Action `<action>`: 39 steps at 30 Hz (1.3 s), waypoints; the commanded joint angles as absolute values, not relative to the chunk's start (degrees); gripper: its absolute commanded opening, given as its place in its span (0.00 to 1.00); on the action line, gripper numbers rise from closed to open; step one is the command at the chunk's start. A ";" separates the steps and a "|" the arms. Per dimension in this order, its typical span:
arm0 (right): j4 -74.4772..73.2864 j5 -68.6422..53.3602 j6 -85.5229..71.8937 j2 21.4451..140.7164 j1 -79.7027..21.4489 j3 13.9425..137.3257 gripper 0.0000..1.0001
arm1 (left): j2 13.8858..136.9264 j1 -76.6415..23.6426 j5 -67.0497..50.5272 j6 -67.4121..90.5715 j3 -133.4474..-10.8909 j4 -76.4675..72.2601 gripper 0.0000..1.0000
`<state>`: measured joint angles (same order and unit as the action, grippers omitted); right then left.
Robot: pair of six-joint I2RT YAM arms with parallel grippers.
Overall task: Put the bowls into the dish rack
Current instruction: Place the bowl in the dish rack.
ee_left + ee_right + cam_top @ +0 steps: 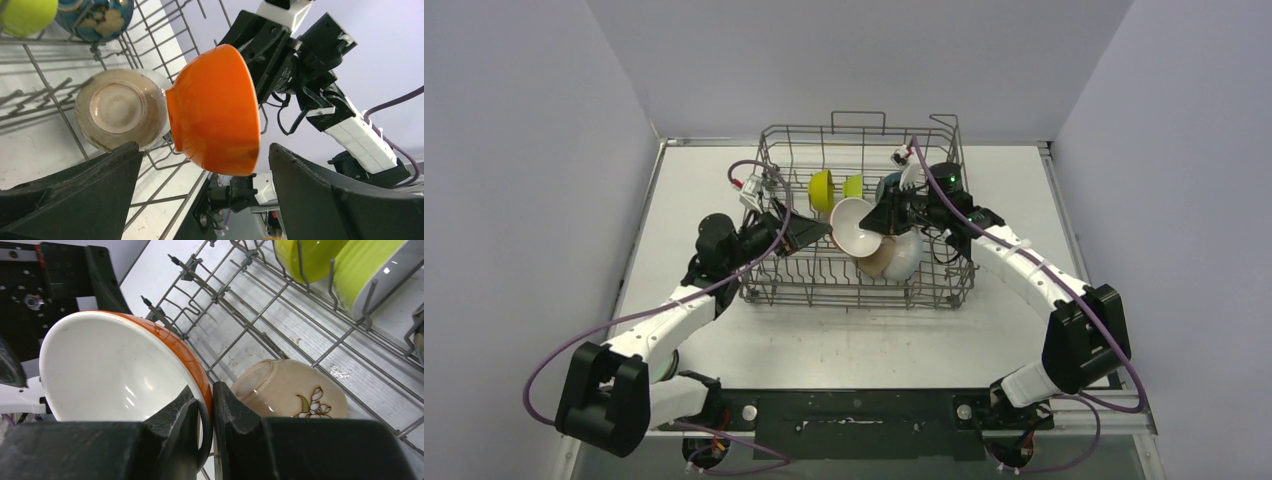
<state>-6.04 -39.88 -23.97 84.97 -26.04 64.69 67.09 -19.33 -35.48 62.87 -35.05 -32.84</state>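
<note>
The dish rack (771, 160) stands mid-table. My right gripper (211, 407) is shut on the rim of an orange bowl (115, 370) with a white inside, holding it tilted over the rack floor (235, 335). In the top view this orange bowl (852, 224) hangs between both arms. My left gripper (205, 200) is open just left of the orange bowl (215, 110), its fingers (80, 195) apart from it. A beige flowered bowl (292, 390) lies upside down in the rack beside a white bowl (908, 256). Yellow (821, 190), lime (853, 185) and blue-patterned (97, 17) bowls stand in the back row.
Upright tines (172, 261) and the rack's wire walls (944, 285) surround both grippers. The right arm (350, 130) reaches in from the rack's right side, the left arm (674, 310) over its left wall. Purple cables (754, 165) loop near the rack's back left corner.
</note>
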 commanded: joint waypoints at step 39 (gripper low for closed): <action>-2.32 -38.76 -24.46 82.98 -29.53 66.16 0.79 | 70.71 -25.75 -35.68 59.77 -42.88 -28.05 0.00</action>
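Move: The orange bowl, its rim still pinched by the right fingers, has its middle about 7 cm to the right of the open left hand, level fore and aft and a touch lower. From the right hand it is roughly 4 cm left and 1 cm back. The upturned tan bowl in the rack lies 12 cm right, 3 cm ahead and 15 cm below the left hand; the white bowl stands 6 cm right and 1 cm farther out than the tan one. The left fingers close around the orange bowl, one by its foot and one on the rim side, after the left hand has slid about 4 cm right and a little back and down. The right hand carries the bowl some 2 cm left and back to meet it, then stays put and opens wide, letting go of the rim. ##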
